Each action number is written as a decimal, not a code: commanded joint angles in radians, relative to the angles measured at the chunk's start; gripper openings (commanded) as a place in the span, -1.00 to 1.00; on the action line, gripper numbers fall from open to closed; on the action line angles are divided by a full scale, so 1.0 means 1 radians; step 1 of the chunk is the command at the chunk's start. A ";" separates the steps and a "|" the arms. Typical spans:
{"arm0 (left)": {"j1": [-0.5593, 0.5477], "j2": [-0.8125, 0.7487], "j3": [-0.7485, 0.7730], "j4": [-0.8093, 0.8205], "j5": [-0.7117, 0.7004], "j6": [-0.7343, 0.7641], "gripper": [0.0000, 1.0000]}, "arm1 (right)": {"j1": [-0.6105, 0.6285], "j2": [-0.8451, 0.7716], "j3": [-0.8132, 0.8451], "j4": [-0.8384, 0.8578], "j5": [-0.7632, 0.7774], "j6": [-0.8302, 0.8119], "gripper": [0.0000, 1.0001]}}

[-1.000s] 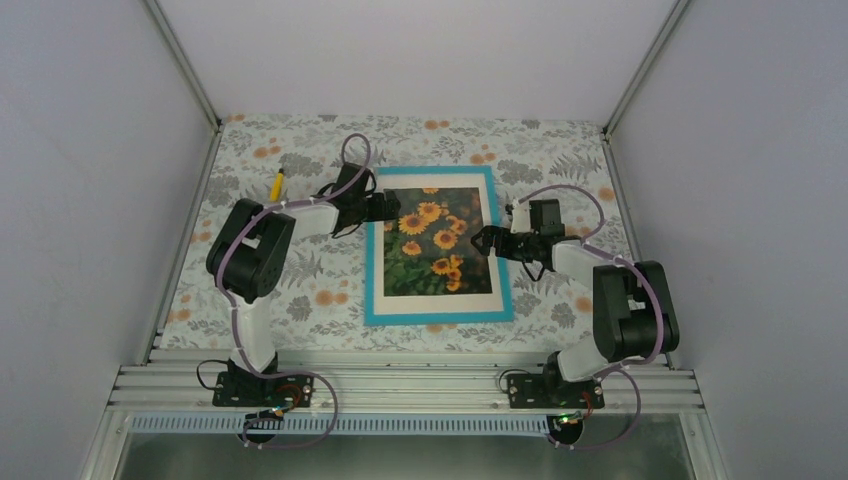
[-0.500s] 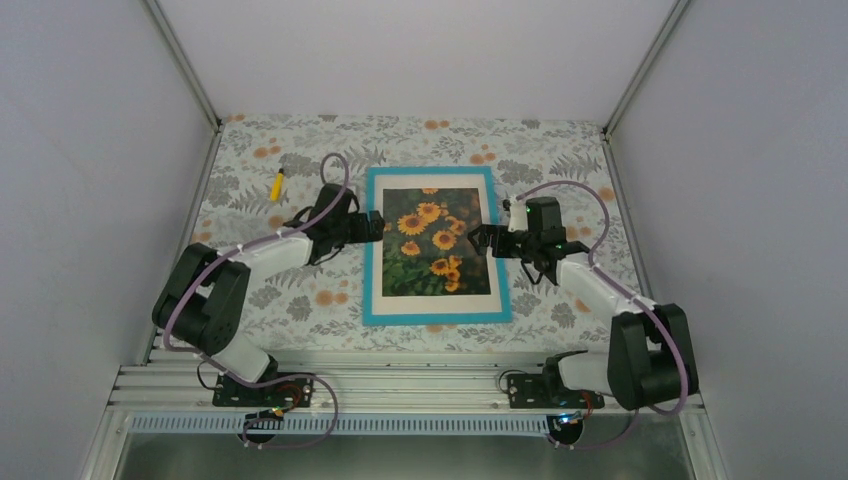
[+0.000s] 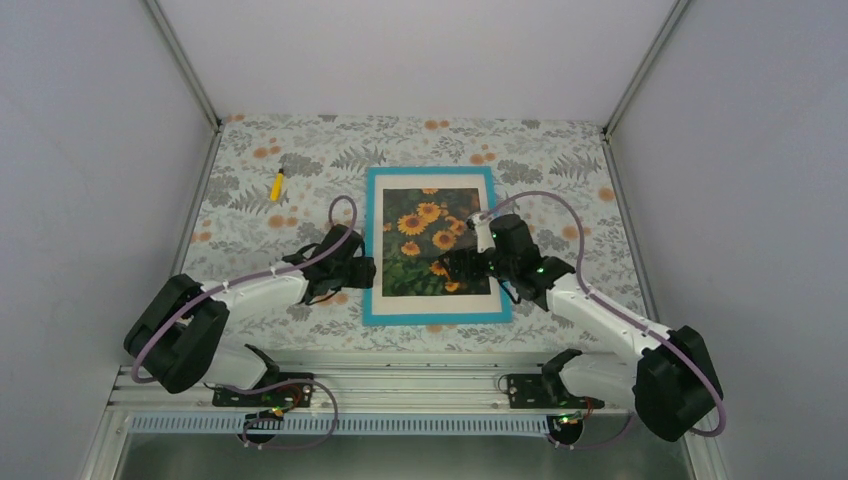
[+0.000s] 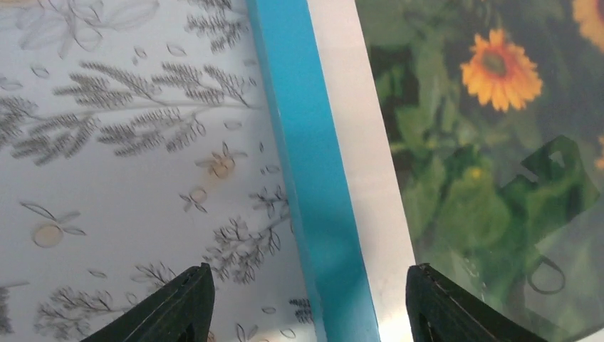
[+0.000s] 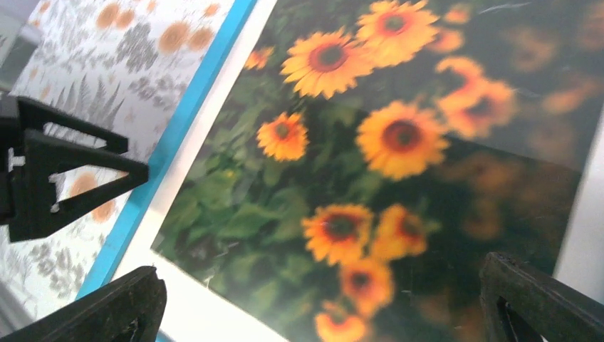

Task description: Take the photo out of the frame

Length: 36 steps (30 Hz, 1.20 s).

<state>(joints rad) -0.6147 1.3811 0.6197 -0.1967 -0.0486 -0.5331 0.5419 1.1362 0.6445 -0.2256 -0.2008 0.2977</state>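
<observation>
The frame [image 3: 430, 172], turquoise-bordered, lies flat mid-table with the sunflower photo [image 3: 420, 235] inside it behind a white mat [image 4: 363, 164]. My left gripper [image 3: 368, 272] hangs over the frame's left side near its front corner. In the left wrist view the gripper [image 4: 310, 303] is open, its fingers straddling the blue border [image 4: 306, 164] without touching it, with the photo [image 4: 470, 142] on the right. My right gripper [image 3: 455, 265] hovers over the photo's lower right part. Seen from the right wrist, this gripper [image 5: 324, 306] is open above the photo [image 5: 370, 178], with nothing between its fingers.
A yellow pen [image 3: 277, 185] lies on the floral tablecloth [image 3: 250, 230] at the back left. Grey walls close in the table on three sides. The left gripper [image 5: 64, 167] also shows beside the frame border [image 5: 185, 114] in the right wrist view.
The left arm slid toward the near end of the frame's left edge, and its jaws narrowed a little. The right gripper moved from beside the frame's right edge to over the photo.
</observation>
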 commanded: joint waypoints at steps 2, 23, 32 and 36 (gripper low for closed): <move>-0.042 -0.031 -0.053 -0.021 0.003 -0.033 0.23 | 0.130 -0.003 -0.015 0.009 0.092 0.024 1.00; -0.172 0.019 -0.013 -0.072 -0.052 -0.087 -0.08 | 0.407 0.139 0.017 0.019 0.290 0.044 1.00; -0.191 0.057 0.009 -0.084 -0.076 -0.098 -0.36 | 0.482 0.160 0.020 0.021 0.351 0.036 1.00; -0.192 0.062 0.020 -0.092 -0.086 -0.100 -0.56 | 0.509 0.157 0.016 0.022 0.372 0.027 1.00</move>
<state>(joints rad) -0.7971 1.4216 0.6136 -0.2726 -0.1211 -0.6346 1.0222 1.2938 0.6437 -0.2222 0.1120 0.3317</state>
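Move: The left rail of the blue frame, at the stretch my half-open left hand will grip, is about 4 cm back, 2 cm to its right and 3 cm below; the near-left corner sits some 9 cm back, level sideways, and the photo's middle 6 cm ahead, 13 cm right. From my right hand, the near-rail stretch I head for lies about 9 cm back, 7 cm left and 9 cm below; the photo's middle is 5 cm ahead, 3 cm left. I draw my left hand back about 4 cm along the frame's left rail, easing right and down about 2 cm each, and narrow its fingers until they straddle the rail just short of the near corner. Meanwhile my right hand, wide open, sweeps back and left over the photo some 11 cm and sinks 5 cm towards the near rail, swinging roughly 15 degrees counter-clockwise and rolling its left side down. ##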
